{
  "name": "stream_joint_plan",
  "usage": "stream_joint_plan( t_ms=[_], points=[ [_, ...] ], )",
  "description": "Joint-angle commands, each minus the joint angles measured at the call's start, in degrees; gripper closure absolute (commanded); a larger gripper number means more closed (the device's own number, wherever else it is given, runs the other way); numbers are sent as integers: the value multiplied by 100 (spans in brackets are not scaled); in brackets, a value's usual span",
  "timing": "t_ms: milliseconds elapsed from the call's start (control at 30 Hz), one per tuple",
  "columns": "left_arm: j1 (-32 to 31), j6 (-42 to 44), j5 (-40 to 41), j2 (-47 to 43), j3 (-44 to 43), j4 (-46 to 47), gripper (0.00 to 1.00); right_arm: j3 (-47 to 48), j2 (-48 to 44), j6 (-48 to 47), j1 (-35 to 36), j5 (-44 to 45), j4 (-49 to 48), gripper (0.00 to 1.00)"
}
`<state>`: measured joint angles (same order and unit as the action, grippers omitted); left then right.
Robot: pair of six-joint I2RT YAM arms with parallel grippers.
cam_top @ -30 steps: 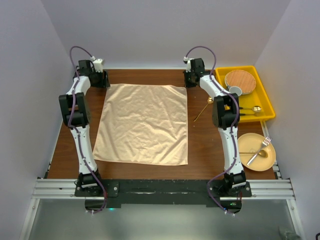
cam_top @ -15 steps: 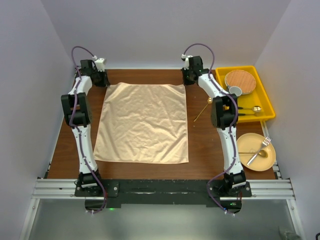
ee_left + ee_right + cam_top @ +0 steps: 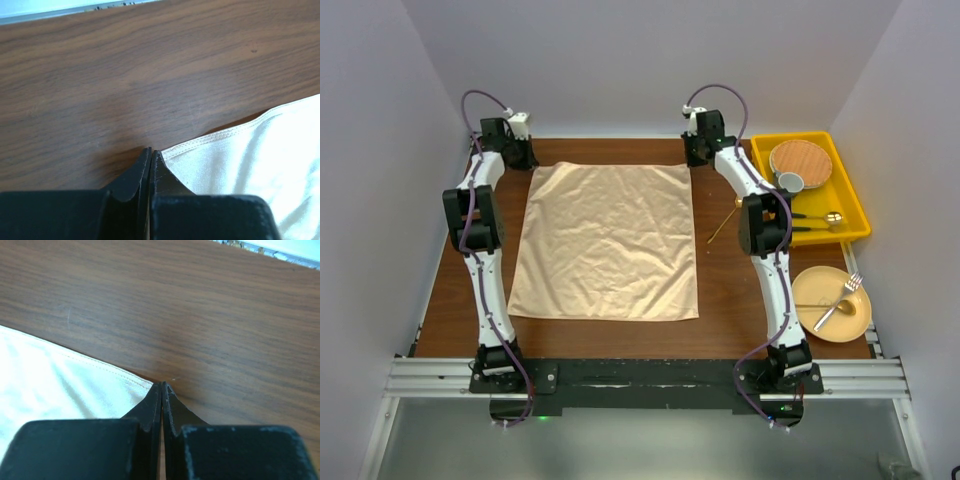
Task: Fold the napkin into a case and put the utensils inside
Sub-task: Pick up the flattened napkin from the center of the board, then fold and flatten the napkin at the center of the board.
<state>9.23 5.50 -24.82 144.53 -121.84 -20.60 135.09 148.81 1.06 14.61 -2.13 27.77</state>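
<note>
The peach satin napkin (image 3: 608, 242) lies spread flat as one sheet on the brown table; no case is in view. My left gripper (image 3: 529, 163) is at the napkin's far left corner (image 3: 172, 150), jaws pressed together on it (image 3: 151, 150). At the far right corner (image 3: 145, 382), my right gripper (image 3: 692, 160) is also shut on the cloth (image 3: 162, 384). One thin gold utensil (image 3: 724, 221) lies on the table right of the napkin. A silver fork and a gold spoon (image 3: 840, 300) rest on the yellow plate (image 3: 807, 322).
A yellow tray (image 3: 861, 212) at the far right holds a round wood-toned plate (image 3: 800, 158), a small cup (image 3: 790, 181) and dark-handled cutlery with a gold bowl (image 3: 817, 219). White walls close in the table on three sides. The table's back edge (image 3: 75, 11) runs just beyond both grippers.
My left gripper has closed on the far left corner. Both grippers drew back towards the far edge, and the napkin slid that way and lies smoother.
</note>
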Motion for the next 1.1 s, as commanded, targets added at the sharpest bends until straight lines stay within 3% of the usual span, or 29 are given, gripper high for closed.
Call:
stream_joint_plan(
  t_ms=[0, 200, 500, 733, 933, 1067],
  points=[
    [17, -110, 73, -390, -112, 504, 100, 343, -194, -71, 15, 108, -298, 100],
    [96, -110, -374, -1013, 440, 688, 100, 45, -616, -71, 24, -164, -237, 100],
    [298, 548, -919, -1981, 1478, 514, 100, -965, -1599, 17, 51, -639, -79, 100],
    [395, 1584, -1218, -2683, 2146, -268, 100, -2056, -2461, -27, 130, -903, 44, 100],
    [676, 2383, -1403, -3728, 3341, -558, 100, -2978, -3182, -71, 235, -1114, 290, 100],
    [790, 3236, -1464, -4239, 3903, -1478, 100, -3934, -3954, -290, 270, -1228, 334, 100]
  ],
)
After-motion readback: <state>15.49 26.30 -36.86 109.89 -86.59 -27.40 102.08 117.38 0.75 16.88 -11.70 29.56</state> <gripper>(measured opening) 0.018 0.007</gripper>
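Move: Each hand already pinches one of the napkin's far corners, just above the board. From the left hand the napkin's middle lies about 21 cm back and 21 cm to the right; from the right hand it is about 21 cm back and 21 cm to the left. Each near corner is roughly 42 cm straight back from the hand on its side. A gold spoon lies some 8 cm right of the right hand and 16 cm back, and the yellow tray about 31 cm right and 6 cm back. Up and then back towards the napkin's near edge, both arms carry the pinched far corners over the cloth, the right starting slightly later. Each rises about 9 cm and levels off, ending 13 to 15 cm back; the fingers stay shut, while the left hand turns some 15 degrees clockwise and the right a little counter-clockwise. ##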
